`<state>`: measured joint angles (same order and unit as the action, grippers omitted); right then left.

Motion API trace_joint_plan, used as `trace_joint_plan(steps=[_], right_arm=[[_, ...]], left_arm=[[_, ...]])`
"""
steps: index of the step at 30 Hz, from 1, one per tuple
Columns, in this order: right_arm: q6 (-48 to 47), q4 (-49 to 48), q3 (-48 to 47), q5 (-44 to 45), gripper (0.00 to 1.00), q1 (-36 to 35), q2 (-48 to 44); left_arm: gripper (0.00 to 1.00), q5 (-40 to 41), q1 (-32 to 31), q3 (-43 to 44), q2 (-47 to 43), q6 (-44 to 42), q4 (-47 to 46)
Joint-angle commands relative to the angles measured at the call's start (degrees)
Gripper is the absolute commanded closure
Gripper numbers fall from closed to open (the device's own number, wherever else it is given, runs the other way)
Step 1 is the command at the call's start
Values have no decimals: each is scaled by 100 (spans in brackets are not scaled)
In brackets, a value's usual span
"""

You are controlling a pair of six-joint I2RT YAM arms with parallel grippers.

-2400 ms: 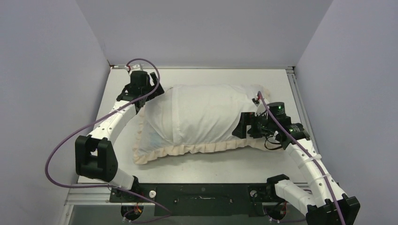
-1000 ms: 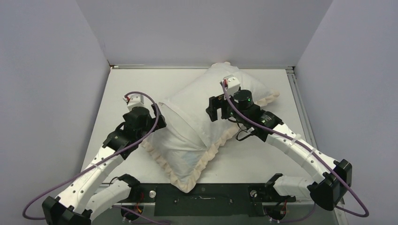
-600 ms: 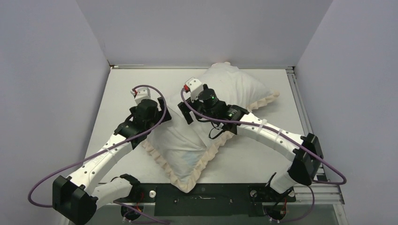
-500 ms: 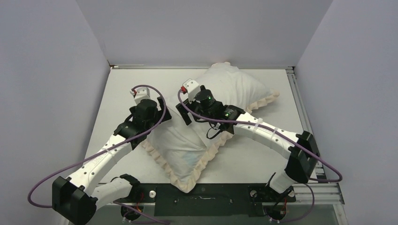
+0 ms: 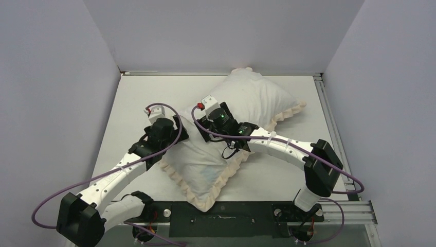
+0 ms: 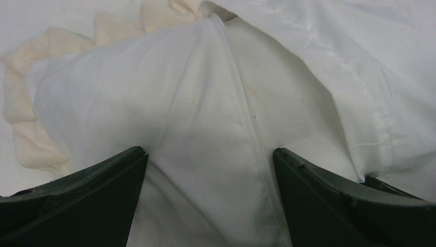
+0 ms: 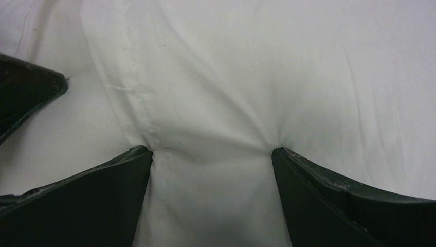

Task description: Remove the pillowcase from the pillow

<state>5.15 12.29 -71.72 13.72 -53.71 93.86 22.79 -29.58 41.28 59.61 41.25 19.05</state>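
Note:
The pillowcase (image 5: 257,98) lies diagonally on the table, white face up, with its cream frill (image 5: 226,172) round the edge. It is stuffed full and plump. The pillow is inside it, and I cannot tell its surface from the cover's. My left gripper (image 5: 180,135) is open at the cover's left edge. In the left wrist view (image 6: 208,154) its jaws press on white fabric astride a zip seam (image 6: 252,118). My right gripper (image 5: 201,126) is open close beside it. In the right wrist view (image 7: 211,152) its jaws dent the white fabric (image 7: 231,77) next to a hem.
The white table (image 5: 133,98) is boxed in by grey walls at the left, back and right. A metal rail (image 5: 329,118) runs along the right edge. The black base bar (image 5: 221,213) lies at the near edge. One left finger (image 7: 25,92) shows in the right wrist view.
The stuffed cover turned from lying across the table to lying diagonally. My right arm swung left over it to beside my left gripper, which shifted slightly nearer.

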Motion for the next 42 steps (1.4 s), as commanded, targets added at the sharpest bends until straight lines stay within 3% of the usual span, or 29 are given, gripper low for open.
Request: trace_joint_plan(steps=[1,7,12,17,21,25,34,42], right_arm=[[368,414,378,1137,10,213,-94],[842,559,714,1200,10,670,-268],[1128,562,1034,1034,10,1151,-505],[1157,602,1189,980,10,1266,-653],[1038,483,1310,541,10,1260,-937],[813,474,1242,-98,10,1159,-1430],[222,1254,52,-287,10,-66,-1976],[-122,1605,-855,-95,10,-780,-1151]], left_arm=[[7,358,-21,-363,-259,290,403],[15,967,-5,-915,-1209,692,981],[30,808,116,-1445,-1505,1134,1034],[37,601,416,-1868,-1537,1400,938],[52,-377,774,-2317,-1584,1290,108],[64,-1182,742,-2583,-1544,1099,-1194],[69,-1975,153,-2831,-821,1124,-3871],[69,-1959,-227,-2743,-362,1185,-4825]])
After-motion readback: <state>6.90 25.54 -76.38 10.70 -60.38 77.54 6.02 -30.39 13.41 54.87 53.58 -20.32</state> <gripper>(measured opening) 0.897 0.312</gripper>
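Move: The hemmed edge of the pillowcase's near panel lies some 3 cm to the right of the left hand, about 2 cm back and 3 cm below it; the flap edge is about 7 cm right and 1 cm ahead, and the ruffled left corner roughly 10 cm left, 5 cm ahead and 8 cm down. From the right hand, already resting on the white cloth, the flap edge lies about 4 cm left and 2 cm back, just below; the hemmed edge is some 9 cm left, 5 cm back and 4 cm below. With its open fingertips still on the cloth, the right hand pushes the pillow about 8 cm to the right and a little forward, turning some 20 degrees clockwise, then comes free, rising about 12 cm while drawing back and left. Meanwhile the left hand slips back, left and down about 6 cm each way as it closes, pinches the hemmed edge in a fold, then carries it some 10 cm right, rolling its left side down about 25 degrees and lifting slightly at the end. ##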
